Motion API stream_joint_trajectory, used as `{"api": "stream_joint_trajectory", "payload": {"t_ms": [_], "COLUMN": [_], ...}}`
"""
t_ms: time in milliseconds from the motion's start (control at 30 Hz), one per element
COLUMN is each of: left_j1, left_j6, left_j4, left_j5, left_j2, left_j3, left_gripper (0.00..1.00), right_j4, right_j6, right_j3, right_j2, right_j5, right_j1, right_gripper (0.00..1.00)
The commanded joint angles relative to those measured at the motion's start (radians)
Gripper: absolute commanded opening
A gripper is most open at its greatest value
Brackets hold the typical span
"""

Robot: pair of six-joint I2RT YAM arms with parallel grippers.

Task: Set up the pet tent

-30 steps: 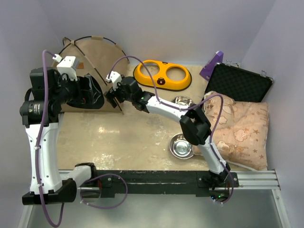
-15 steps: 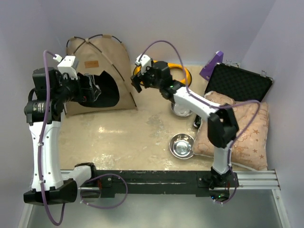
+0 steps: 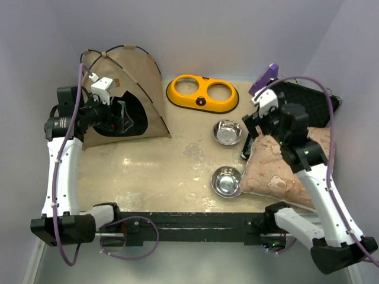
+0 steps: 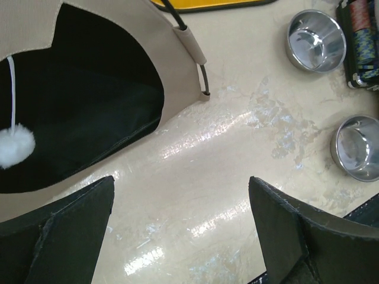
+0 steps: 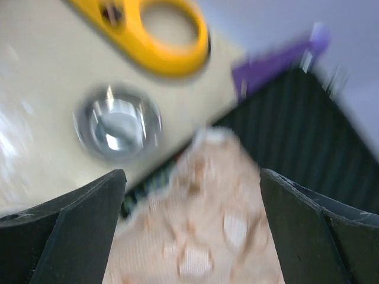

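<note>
The pet tent (image 3: 139,74) stands upright at the back left, tan with black poles crossing over its top and an arched dark door. In the left wrist view its beige wall (image 4: 118,35) and black inside fill the upper left, and a white pom-pom (image 4: 13,145) hangs in the door. My left gripper (image 3: 123,114) hovers open just in front of the door, with only bare floor between its fingers (image 4: 180,195). My right gripper (image 3: 257,121) is open and empty above the back left corner of the star-patterned cushion (image 5: 207,236), far from the tent.
A yellow double-bowl feeder (image 3: 202,93) lies at the back centre. Two steel bowls (image 3: 227,131) (image 3: 225,181) sit mid-floor. The beige cushion (image 3: 290,168) lies at the right with an open black case (image 3: 308,103) behind it. Purple walls close in the left and back.
The tent was already standing and has shifted slightly to the right. My right arm has swung away from it, rightward to above the cushion. My left gripper stays by the door.
</note>
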Motion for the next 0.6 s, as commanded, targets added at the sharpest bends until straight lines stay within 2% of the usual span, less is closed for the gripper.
{"api": "stream_joint_trajectory", "payload": {"t_ms": [0, 100, 300, 400, 433, 500, 567], "left_j1": [-0.009, -0.015, -0.016, -0.016, -0.016, -0.016, -0.016], "left_j6": [-0.015, -0.035, -0.031, -0.019, -0.02, -0.017, -0.02], "left_j4": [0.109, 0.131, 0.109, 0.112, 0.117, 0.12, 0.124], "left_j5": [0.077, 0.076, 0.022, -0.022, -0.039, -0.053, -0.052], "left_j2": [-0.037, -0.051, -0.095, -0.134, -0.145, -0.157, -0.158], "left_j3": [-0.03, -0.05, -0.056, -0.084, -0.091, -0.107, -0.11], "left_gripper": [1.0, 1.0, 1.0, 1.0, 1.0, 1.0, 1.0], "right_j4": [-0.237, -0.169, -0.039, -0.005, -0.011, -0.045, -0.089], "right_j6": [-0.077, -0.085, -0.099, -0.1, -0.099, -0.094, -0.091], "right_j3": [-0.262, -0.342, -0.427, -0.428, -0.415, -0.375, -0.327], "right_j2": [0.01, 0.019, 0.146, 0.235, 0.262, 0.31, 0.327], "right_j5": [0.226, 0.263, 0.306, 0.289, 0.277, 0.234, 0.162], "right_j1": [-0.123, -0.171, -0.234, -0.261, -0.266, -0.272, -0.27], "right_gripper": [0.99, 0.99, 0.99, 0.94, 0.88, 0.64, 0.22]}}
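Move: The cushion's middle lies some 28 cm below the right hand, about 16 cm to its right and 8 cm back. One metal bowl is roughly 9 cm to the hand's left and 3 cm ahead, the nearer bowl about 9 cm left and 16 cm back, both some 30 cm down; the black case lid rises about 18 cm to the right, 12 cm ahead and 22 cm below. For the left hand the cushion is about 65 cm to the right, 7 cm back and 23 cm lower. Drop the right gripper fast, about 25 cm down and 12 cm to the right, onto the part of the cushion beside the chip case, easing off near the bottom. On the way tip the fingers some 35 degrees further down and turn them a little clockwise; once down, start closing the open fingers and gather the cover's cloth between them. ##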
